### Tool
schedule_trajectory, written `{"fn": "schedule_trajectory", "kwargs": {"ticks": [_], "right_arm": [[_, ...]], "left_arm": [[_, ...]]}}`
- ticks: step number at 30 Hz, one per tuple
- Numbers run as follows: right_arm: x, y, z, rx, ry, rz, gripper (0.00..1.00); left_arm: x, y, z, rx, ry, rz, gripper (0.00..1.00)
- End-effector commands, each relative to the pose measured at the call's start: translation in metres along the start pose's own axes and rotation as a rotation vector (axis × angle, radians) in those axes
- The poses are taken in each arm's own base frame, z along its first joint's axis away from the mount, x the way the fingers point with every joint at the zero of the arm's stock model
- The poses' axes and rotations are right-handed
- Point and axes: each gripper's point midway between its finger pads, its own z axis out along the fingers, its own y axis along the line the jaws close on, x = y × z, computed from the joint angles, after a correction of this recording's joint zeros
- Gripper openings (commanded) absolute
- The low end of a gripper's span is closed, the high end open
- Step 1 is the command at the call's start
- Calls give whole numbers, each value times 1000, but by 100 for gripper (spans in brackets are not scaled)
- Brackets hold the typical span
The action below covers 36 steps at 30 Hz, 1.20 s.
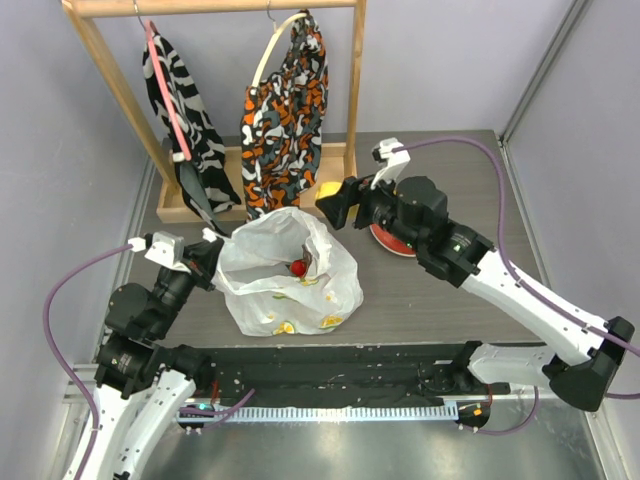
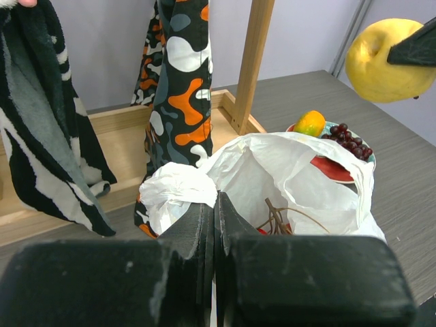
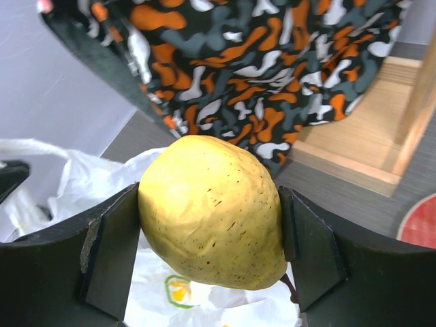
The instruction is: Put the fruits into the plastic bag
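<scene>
The white plastic bag (image 1: 285,275) stands open mid-table, with the red berries (image 1: 298,267) lying inside; their brown stem (image 2: 276,218) shows in the left wrist view. My left gripper (image 2: 215,204) is shut on the bag's near-left rim, a sliver of white film between the jaws. My right gripper (image 3: 211,228) is shut on the yellow pear (image 3: 211,204), held in the air over the bag's far-right rim (image 1: 328,192). The mango (image 2: 310,123) and the purple grapes (image 2: 349,139) rest on a pale blue-green plate (image 2: 327,167) behind the bag.
A wooden hanger rack (image 1: 345,155) stands at the back. A zebra-striped cloth (image 1: 190,120) and an orange-black cloth (image 1: 290,110) hang from it, close behind the bag and the right gripper. The plate (image 1: 385,240) lies under the right arm.
</scene>
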Motion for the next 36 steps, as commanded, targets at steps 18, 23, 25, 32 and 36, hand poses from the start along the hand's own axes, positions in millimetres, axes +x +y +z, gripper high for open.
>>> {"fn": "schedule_trajectory", "kwargs": {"ticks": [18, 23, 25, 32, 36], "right_arm": [[91, 112, 72, -188, 231, -123, 31], [112, 107, 78, -169, 277, -138, 31], [116, 104, 78, -156, 284, -147, 31], [120, 96, 77, -124, 291, -158, 31], [135, 97, 83, -126, 325, -159, 31]], "left_arm": [[-12, -5, -2, 26, -40, 5, 0], [-12, -5, -3, 27, -41, 2, 0], [-12, -5, -3, 27, -41, 3, 0], [-13, -5, -4, 22, -46, 4, 0], [-13, -4, -4, 19, -47, 4, 0]]}}
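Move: About 13 cm left of the right hand, 4 cm back and 11 cm below it is the middle of the plastic bag's open mouth, where the yellow fruit it already grips is being taken. A red fruit lies inside the bag, some 8 cm left, 5 cm back and 22 cm down; the plate sits roughly 20 cm right, 9 cm ahead and 28 cm down. From the left hand the bag mouth is about 10 cm right, 4 cm ahead and slightly below. Carrying the yellow fruit, the right hand sweeps about 14 cm left and a little back, over the near rim to the bag's mouth, then sinks some 11 cm into it and stops there. As it goes, the hand swings about 15 degrees counter-clockwise, its left side dips and its fingers tip down, keeping their hold. The left hand stays put, still pinching the rim. ##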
